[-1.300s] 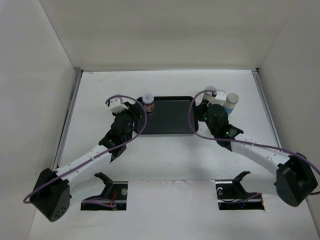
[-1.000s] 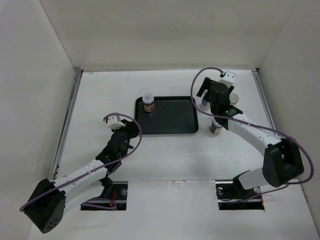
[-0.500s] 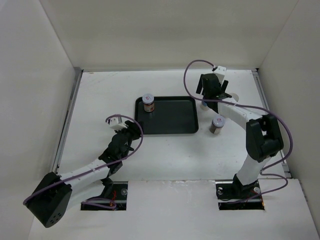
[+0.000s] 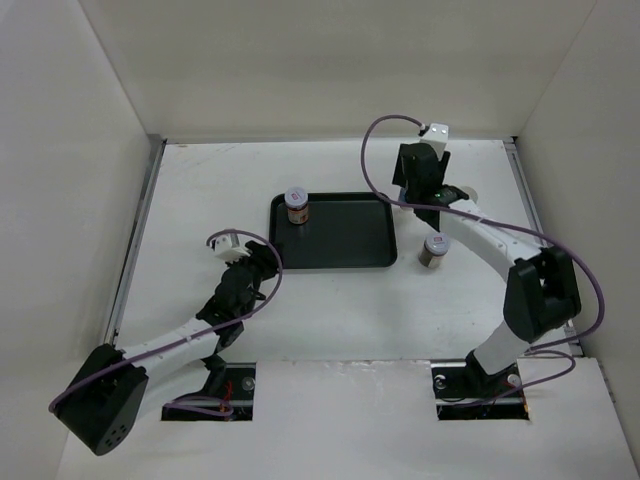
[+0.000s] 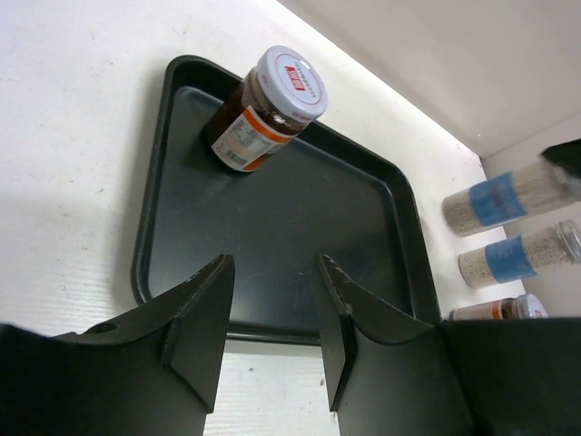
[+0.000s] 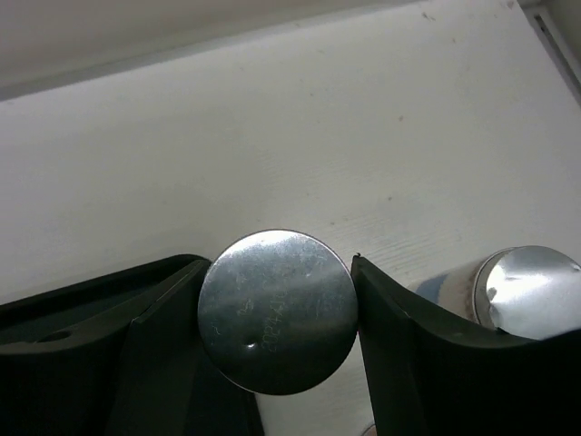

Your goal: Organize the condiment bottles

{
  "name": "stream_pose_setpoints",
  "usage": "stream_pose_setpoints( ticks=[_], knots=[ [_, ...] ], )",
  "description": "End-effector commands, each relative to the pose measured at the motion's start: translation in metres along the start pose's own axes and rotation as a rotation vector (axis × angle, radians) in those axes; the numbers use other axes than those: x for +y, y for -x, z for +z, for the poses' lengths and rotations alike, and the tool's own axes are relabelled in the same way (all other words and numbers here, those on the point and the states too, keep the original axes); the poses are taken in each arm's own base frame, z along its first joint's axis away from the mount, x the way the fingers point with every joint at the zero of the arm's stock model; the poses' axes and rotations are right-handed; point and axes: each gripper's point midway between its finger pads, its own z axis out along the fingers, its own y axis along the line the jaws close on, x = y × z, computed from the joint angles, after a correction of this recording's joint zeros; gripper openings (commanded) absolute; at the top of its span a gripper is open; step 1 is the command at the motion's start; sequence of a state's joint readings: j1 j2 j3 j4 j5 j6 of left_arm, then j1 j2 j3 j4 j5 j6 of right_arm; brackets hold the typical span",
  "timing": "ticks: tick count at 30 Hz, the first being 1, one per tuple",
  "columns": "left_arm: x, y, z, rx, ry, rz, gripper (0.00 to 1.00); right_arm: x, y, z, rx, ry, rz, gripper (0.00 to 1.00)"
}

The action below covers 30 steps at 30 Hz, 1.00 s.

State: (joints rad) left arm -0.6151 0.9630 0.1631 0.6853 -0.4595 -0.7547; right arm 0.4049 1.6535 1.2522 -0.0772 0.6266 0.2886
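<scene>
A dark jar (image 4: 297, 205) with a red-marked white lid stands in the far-left corner of the black tray (image 4: 340, 245); the left wrist view shows the same jar (image 5: 268, 109). My left gripper (image 4: 255, 262) hangs open and empty just off the tray's near-left corner, its fingers (image 5: 204, 318) apart. My right gripper (image 6: 279, 263) is shut on a pale bottle's silver cap (image 6: 277, 309), right of the tray's far-right corner. A second pale bottle (image 6: 526, 291) stands right beside it. Another dark jar (image 4: 434, 250) stands on the table, right of the tray.
White walls enclose the table on the left, back and right. The right arm's purple cable (image 4: 375, 150) loops over the tray's far-right corner. Both blue-banded pale bottles (image 5: 504, 195) and the second jar cluster right of the tray.
The left arm drew back from the tray's jar and its gripper opened. The right arm swung to the pale bottles right of the tray, and its fingers closed round one cap.
</scene>
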Motion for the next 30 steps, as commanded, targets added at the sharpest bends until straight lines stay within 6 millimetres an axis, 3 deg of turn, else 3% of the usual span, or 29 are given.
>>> stream_pose_setpoints(
  ticks=[1,5,9,15,18,20,24,28,30],
  knots=[
    [-0.003,0.011,0.002,-0.045,-0.016,-0.046,0.38,0.048,0.084,-0.055,-0.212,0.153,0.093,0.46],
    [0.002,0.008,0.003,-0.034,-0.002,-0.057,0.38,0.106,0.068,-0.068,-0.195,0.273,0.071,0.46],
    [0.005,0.006,0.004,-0.031,0.006,-0.054,0.38,0.157,0.053,-0.067,-0.184,0.358,0.053,0.46],
    [0.006,0.006,0.004,-0.031,0.005,-0.056,0.37,0.198,0.029,-0.046,-0.152,0.395,0.024,0.46],
    [0.005,0.008,0.003,-0.036,-0.003,-0.058,0.37,0.203,0.010,-0.041,-0.122,0.395,0.017,0.48],
    [0.005,0.007,0.003,-0.034,-0.002,-0.054,0.36,0.202,0.001,-0.040,-0.106,0.393,0.023,0.53],
    [0.004,0.004,0.004,-0.018,-0.008,-0.057,0.36,0.196,-0.001,-0.049,-0.103,0.398,0.022,0.84],
    [0.005,0.005,0.004,-0.021,-0.004,-0.057,0.36,0.166,0.026,-0.075,-0.148,0.387,0.057,0.93],
    [0.003,0.007,0.003,-0.024,-0.013,-0.057,0.36,0.137,0.030,-0.091,-0.164,0.358,0.074,0.94]
  ],
)
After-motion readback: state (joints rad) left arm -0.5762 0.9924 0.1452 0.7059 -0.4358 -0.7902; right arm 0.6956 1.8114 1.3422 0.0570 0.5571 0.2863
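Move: The right gripper already holds a blue-labelled condiment bottle off the table. Its place in the tray is about 20 cm to the left, 1 cm ahead and some 13 cm down. The jar stands on the tray roughly 11 cm left of that place and level with it; the second blue-label bottle is 13 cm right of the gripper and 4 cm back, and the short jar 13 cm back and 6 cm right. From the left hand, the place lies about 13 cm ahead, 18 cm right and 8 cm down. Swing the right gripper with its bottle about 19 cm left over the tray, arching up some 5 cm first and turning about 20 degrees counter-clockwise, then sink to roughly 4 cm below the starting height beside the jar. Pause, open the fingers wide to let go of the bottle, and start drawing back, up and slightly right. ##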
